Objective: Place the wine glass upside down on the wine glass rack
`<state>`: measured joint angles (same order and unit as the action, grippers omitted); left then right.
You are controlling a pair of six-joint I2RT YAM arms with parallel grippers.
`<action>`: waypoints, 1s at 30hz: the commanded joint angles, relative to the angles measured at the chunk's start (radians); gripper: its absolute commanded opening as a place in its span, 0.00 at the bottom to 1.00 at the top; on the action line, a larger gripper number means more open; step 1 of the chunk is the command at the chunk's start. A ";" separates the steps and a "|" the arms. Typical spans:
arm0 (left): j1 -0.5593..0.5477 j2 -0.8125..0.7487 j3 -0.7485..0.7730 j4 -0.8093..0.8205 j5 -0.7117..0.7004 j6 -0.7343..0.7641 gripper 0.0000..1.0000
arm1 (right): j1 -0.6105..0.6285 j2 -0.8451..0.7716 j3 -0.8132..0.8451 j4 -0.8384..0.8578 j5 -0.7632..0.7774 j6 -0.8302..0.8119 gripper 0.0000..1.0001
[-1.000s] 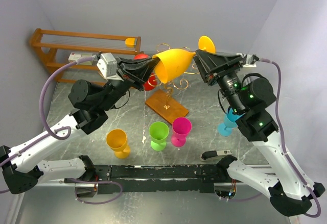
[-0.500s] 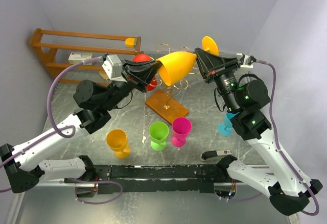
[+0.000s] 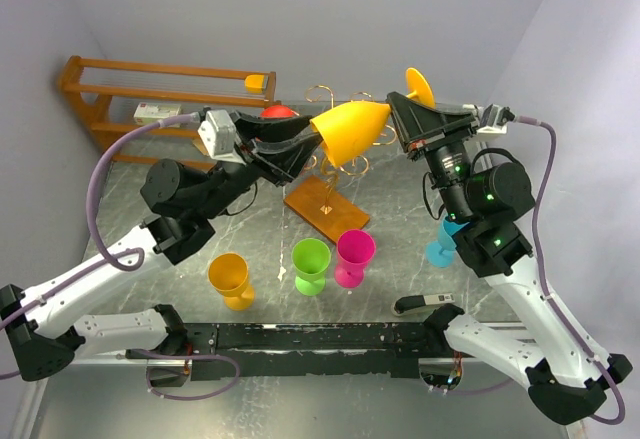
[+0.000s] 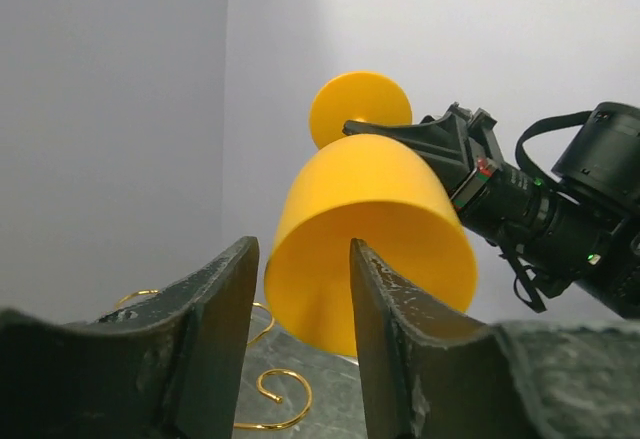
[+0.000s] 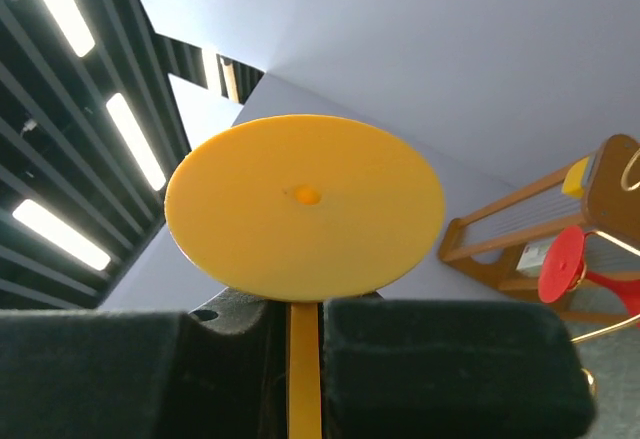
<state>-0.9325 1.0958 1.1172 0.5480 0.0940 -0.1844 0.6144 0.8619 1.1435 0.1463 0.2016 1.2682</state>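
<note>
The yellow wine glass [image 3: 350, 131] hangs in the air above the wine glass rack [image 3: 338, 165], lying nearly sideways with its foot [image 3: 418, 87] up and to the right. My right gripper [image 3: 398, 111] is shut on its stem [image 5: 305, 369], just under the round foot [image 5: 305, 204]. My left gripper [image 3: 305, 145] is open at the bowl's rim. In the left wrist view the bowl [image 4: 370, 229] shows just beyond the parted fingers [image 4: 215, 339], and nothing is gripped. The rack's gold spirals [image 4: 270, 404] lie below, over its wooden base [image 3: 325, 209].
A red glass [image 3: 277, 112] hangs on the rack's left side behind my left gripper. Orange [image 3: 230, 279], green [image 3: 310, 262], magenta [image 3: 354, 256] and blue [image 3: 445, 242] glasses stand on the table in front. A wooden shelf unit [image 3: 150, 89] stands at the back left.
My right gripper closed on the stem, then my left gripper opened and let go of the bowl. The glass has tipped a little, its foot rising to the right.
</note>
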 commanded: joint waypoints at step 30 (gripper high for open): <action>-0.001 0.023 0.156 -0.026 -0.392 0.108 0.83 | -0.004 0.146 0.264 -0.117 0.285 -1.060 0.00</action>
<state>-0.9325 1.0954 1.2053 0.4480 -0.1993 -0.1360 0.6144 0.9836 1.2961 0.0998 0.3950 0.2901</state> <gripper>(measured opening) 0.826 0.059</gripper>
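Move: From the right gripper, which already holds the yellow wine glass by its stem, the free right-hand curl of the wine glass rack lies about 6 cm ahead, level sideways and some 19 cm below; the rack's hub is 10 cm left of that curl, and the hung red glass about 19 cm left of the gripper and 6 cm ahead, lower still. From the left gripper, the curl is roughly 9 cm ahead, 13 cm right and 18 cm down. Keep the right fingers shut on the stem and roll the wrist some 50 degrees, left side down, turning it clockwise by about 30, so the bowl swings from facing left to down-left; lift about 2.5 cm, then push forward 5 cm and right 4 while sinking back. Meanwhile open the left fingers wide and draw them off the rim, leftward first with a slight dip, then forward, left and up. ##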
